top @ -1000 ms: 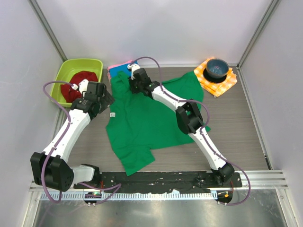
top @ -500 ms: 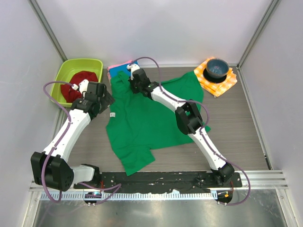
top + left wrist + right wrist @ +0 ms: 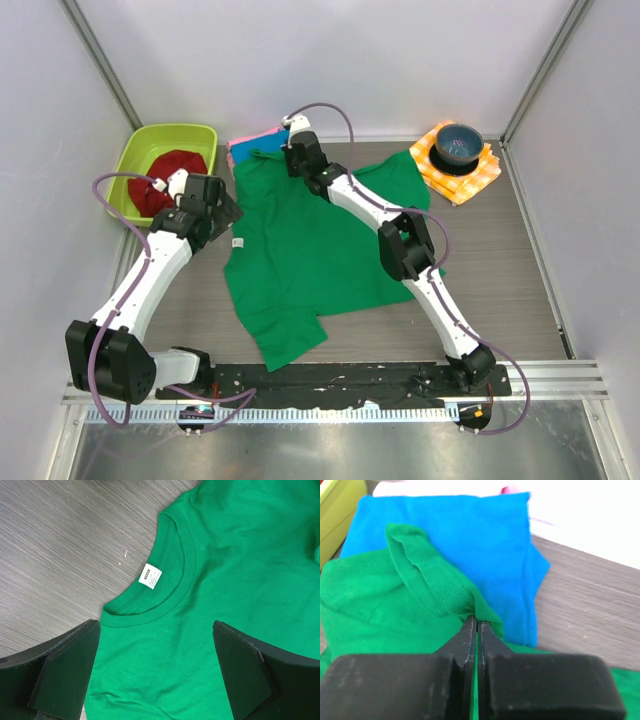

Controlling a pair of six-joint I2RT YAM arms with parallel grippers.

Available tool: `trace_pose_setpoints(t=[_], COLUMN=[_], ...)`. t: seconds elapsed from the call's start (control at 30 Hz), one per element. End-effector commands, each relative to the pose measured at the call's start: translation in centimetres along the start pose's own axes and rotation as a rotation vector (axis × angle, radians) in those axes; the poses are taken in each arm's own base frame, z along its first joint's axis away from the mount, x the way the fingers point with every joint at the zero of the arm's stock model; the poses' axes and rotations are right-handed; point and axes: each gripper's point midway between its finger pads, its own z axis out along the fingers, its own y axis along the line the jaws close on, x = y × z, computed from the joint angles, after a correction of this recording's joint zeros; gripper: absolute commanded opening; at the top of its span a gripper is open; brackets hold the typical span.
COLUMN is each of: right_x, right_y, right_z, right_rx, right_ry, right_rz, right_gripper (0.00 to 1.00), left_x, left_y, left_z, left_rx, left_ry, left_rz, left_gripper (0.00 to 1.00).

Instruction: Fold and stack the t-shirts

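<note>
The green t-shirt (image 3: pixel 310 250) lies spread on the table, neck to the left. My right gripper (image 3: pixel 298 152) is at its far sleeve, shut on the sleeve's hem (image 3: pixel 435 590), which bunches up at the closed fingertips of that gripper (image 3: pixel 476 621). Just behind the sleeve lies the folded blue t-shirt (image 3: pixel 470 535), with a strip of the pink one (image 3: pixel 250 140) showing under its far edge. My left gripper (image 3: pixel 222 208) hovers open over the green shirt's collar (image 3: pixel 175 595) and white label (image 3: pixel 150 577), and only green cloth shows between the spread fingertips of that gripper (image 3: pixel 156 630).
A lime-green bin (image 3: pixel 150 138) holding a red cloth (image 3: pixel 172 175) stands at the back left. At the back right, a dark bowl (image 3: pixel 459 143) sits on an orange-and-white checked cloth (image 3: pixel 482 176). Walls close in the table on three sides.
My right gripper has shut on the green sleeve's hem and shifted a little toward the back and right with it. The left arm has not moved.
</note>
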Motion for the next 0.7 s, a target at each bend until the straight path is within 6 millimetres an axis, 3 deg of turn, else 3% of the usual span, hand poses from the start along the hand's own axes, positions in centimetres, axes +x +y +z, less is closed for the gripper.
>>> trace_pose_setpoints(t=[0.0,0.13,0.17,0.2,0.23,0.27,0.3,0.33,0.37,0.47,0.5,0.53,0.57,0.6,0.63,0.67], right_x=[-10.0,-9.7,-9.9,-10.5,-10.4,-9.9,-9.8,-11.3,-10.2,-9.5,-11.2,-9.8,-9.9,-11.9,-10.3,-10.0], right_y=[-2.7,-5.2,-5.7,-5.9,-6.3,-6.6,-6.8,-7.1,-7.4,-8.0,-8.2,-8.3,-8.3,-8.1,-8.1,-8.2], right_z=[-1.9,-0.1,0.2,0.4,0.8,1.4,1.9,1.5,2.3,2.3,1.3,1.4,1.0,-0.6,-0.8,-1.4], right_rx=[0.064,0.119,0.127,0.131,0.144,0.159,0.161,0.163,0.173,0.190,0.197,0.202,0.204,0.206,0.222,0.238], right_ry=[-0.238,-0.295,-0.315,-0.357,-0.372,-0.389,-0.401,-0.439,-0.426,-0.415,-0.447,-0.412,-0.405,-0.421,-0.373,-0.347], right_rz=[0.110,0.177,0.187,0.203,0.210,0.216,0.218,0.228,0.228,0.205,0.207,0.195,0.174,0.167,0.140,0.100], right_gripper=[0.01,0.01,0.06,0.24,0.47,0.97,0.98,0.98,0.98,0.98,0.98,0.98,0.98,0.98,0.99,0.99], left_x=[-0.3,-0.3,-0.3,-0.2,-0.2,-0.1,0.1,0.1,0.2,0.5,0.5,0.5,0.5,0.4,0.5,0.3], left_y=[-0.5,-0.5,-0.5,-0.6,-0.5,-0.5,-0.5,-0.5,-0.5,-0.5,-0.5,-0.6,-0.6,-0.6,-0.5,-0.4], left_z=[0.2,0.2,0.2,0.2,0.2,0.3,0.4,0.4,0.5,0.7,0.7,0.7,0.7,0.6,0.4,0.3], left_rx=[0.021,0.021,0.023,0.023,0.020,0.021,0.017,0.018,0.015,0.012,0.013,0.014,0.014,0.014,0.010,0.004], left_ry=[-0.012,-0.012,-0.012,-0.011,-0.012,-0.010,-0.005,-0.004,0.000,0.009,0.010,0.009,0.011,0.011,0.014,0.001], left_rz=[0.008,0.010,0.009,0.012,0.011,0.013,0.015,0.015,0.018,0.020,0.021,0.020,0.021,0.021,0.027,0.032], left_gripper=[1.00,1.00,1.00,1.00,1.00,1.00,1.00,1.00,1.00,1.00,1.00,1.00,1.00,1.00,1.00,1.00])
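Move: The right hand is still pinching a fold of the green t-shirt. The blue t-shirt it passes over has its middle about 4 cm ahead, 5 cm left and 6 cm below. The rest of the green t-shirt spreads back, its middle some 17 cm behind and 7 cm to the right; the green basket is about 30 cm left, roughly level with the hand. From the left hand, the blue t-shirt lies about 22 cm ahead, 7 cm right and 11 cm down. Forward, right and up in a quick sweep, the right hand carries the pinched green fold, then opens wide near the top and lets it go. With the fingers open it goes on rightwards and drops about 6 cm to its starting height, ending some 8 cm farther out and 6 cm to the right, past the blue t-shirt's right side, the wrist turned about 15 degrees clockwise. ##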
